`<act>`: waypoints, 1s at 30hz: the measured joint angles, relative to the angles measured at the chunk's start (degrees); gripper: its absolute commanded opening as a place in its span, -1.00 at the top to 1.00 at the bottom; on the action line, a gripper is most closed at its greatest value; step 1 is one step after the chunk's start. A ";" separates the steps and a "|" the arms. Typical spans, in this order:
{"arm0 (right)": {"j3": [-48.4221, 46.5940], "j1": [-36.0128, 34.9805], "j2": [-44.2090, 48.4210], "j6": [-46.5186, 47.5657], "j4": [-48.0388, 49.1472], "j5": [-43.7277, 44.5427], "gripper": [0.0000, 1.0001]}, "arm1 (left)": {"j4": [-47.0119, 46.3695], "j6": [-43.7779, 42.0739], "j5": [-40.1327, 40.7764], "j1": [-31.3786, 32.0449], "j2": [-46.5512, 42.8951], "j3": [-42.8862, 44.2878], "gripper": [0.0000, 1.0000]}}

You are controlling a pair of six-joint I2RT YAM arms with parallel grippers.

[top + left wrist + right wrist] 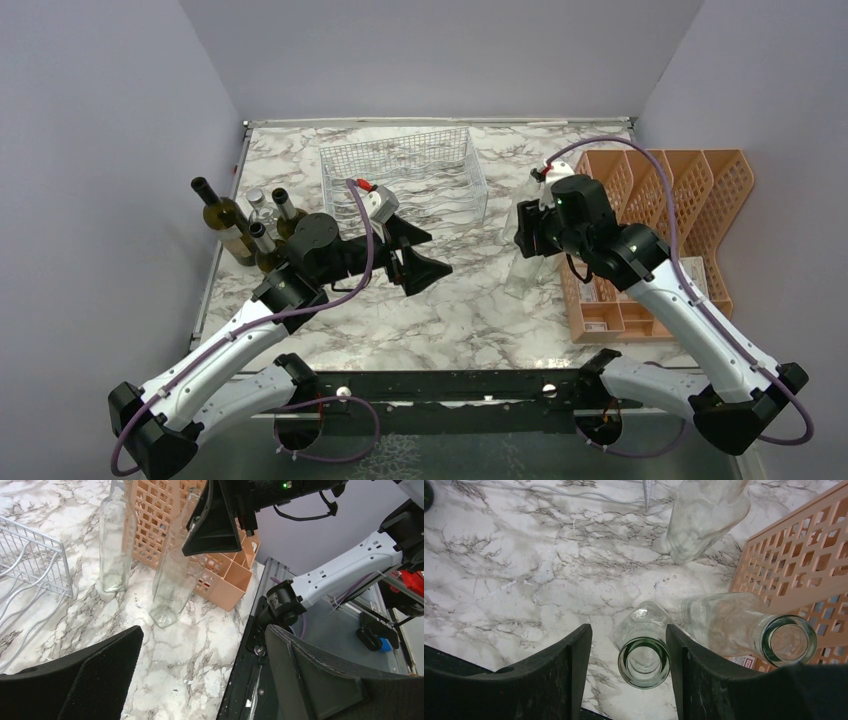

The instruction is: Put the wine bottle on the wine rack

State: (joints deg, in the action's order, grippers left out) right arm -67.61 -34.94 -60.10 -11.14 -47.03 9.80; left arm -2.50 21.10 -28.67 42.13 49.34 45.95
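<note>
A clear glass wine bottle [644, 662] stands upright on the marble table, and I look straight down into its green-tinted mouth. My right gripper [628, 630] is open around the bottle's neck. Its right finger [684, 670] is at the rim, and a gap shows on the left side. From above, the right gripper [522, 232] hovers over that bottle [520, 275]. The white wire wine rack [405, 185] lies at the back middle. My left gripper [432, 255] is wide open and empty in front of the rack, and in its own view [202, 635] marble and the black front rail lie between its fingers.
Two more clear bottles [774, 635] [706, 515] stand close by, one against the orange perforated tray [660, 230]. Several dark bottles [225, 225] cluster at the left edge of the table. The black front rail [450, 385] runs along the near edge.
</note>
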 measured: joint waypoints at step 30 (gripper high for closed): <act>3.21 -1.77 0.11 0.52 0.52 5.75 0.80 | 2.21 -1.60 5.95 0.00 -1.92 -0.79 -0.98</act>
State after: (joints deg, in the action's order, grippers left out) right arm -64.40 -36.71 -59.99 -10.61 -46.50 15.55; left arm -0.30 19.51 -22.72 42.13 47.42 45.17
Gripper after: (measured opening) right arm 0.360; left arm 0.987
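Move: The glass bottle's neck is already between the right hand's open fingers, nearer the right one. The bottle's middle lies about 1 cm right of this hand, level with it fore and aft, some 11 cm below. A second glass bottle stands 3 cm farther out and 9 cm right, a third about 13 cm straight ahead; the wire wine rack's middle is some 25 cm ahead and 27 cm left. From the idle left hand, the target is 7 cm ahead, 20 cm right and 18 cm below. Fingers of the right hand come to pinch the glass bottle's neck just under its mouth: they narrow as the hand eases about 1 cm right, part slightly while it sinks some 2 cm down the neck, then shut again at the end. The wrist rolls only some 5 degrees, left side down. The left hand stays wide open and drifts about 1 cm each forward and left. ##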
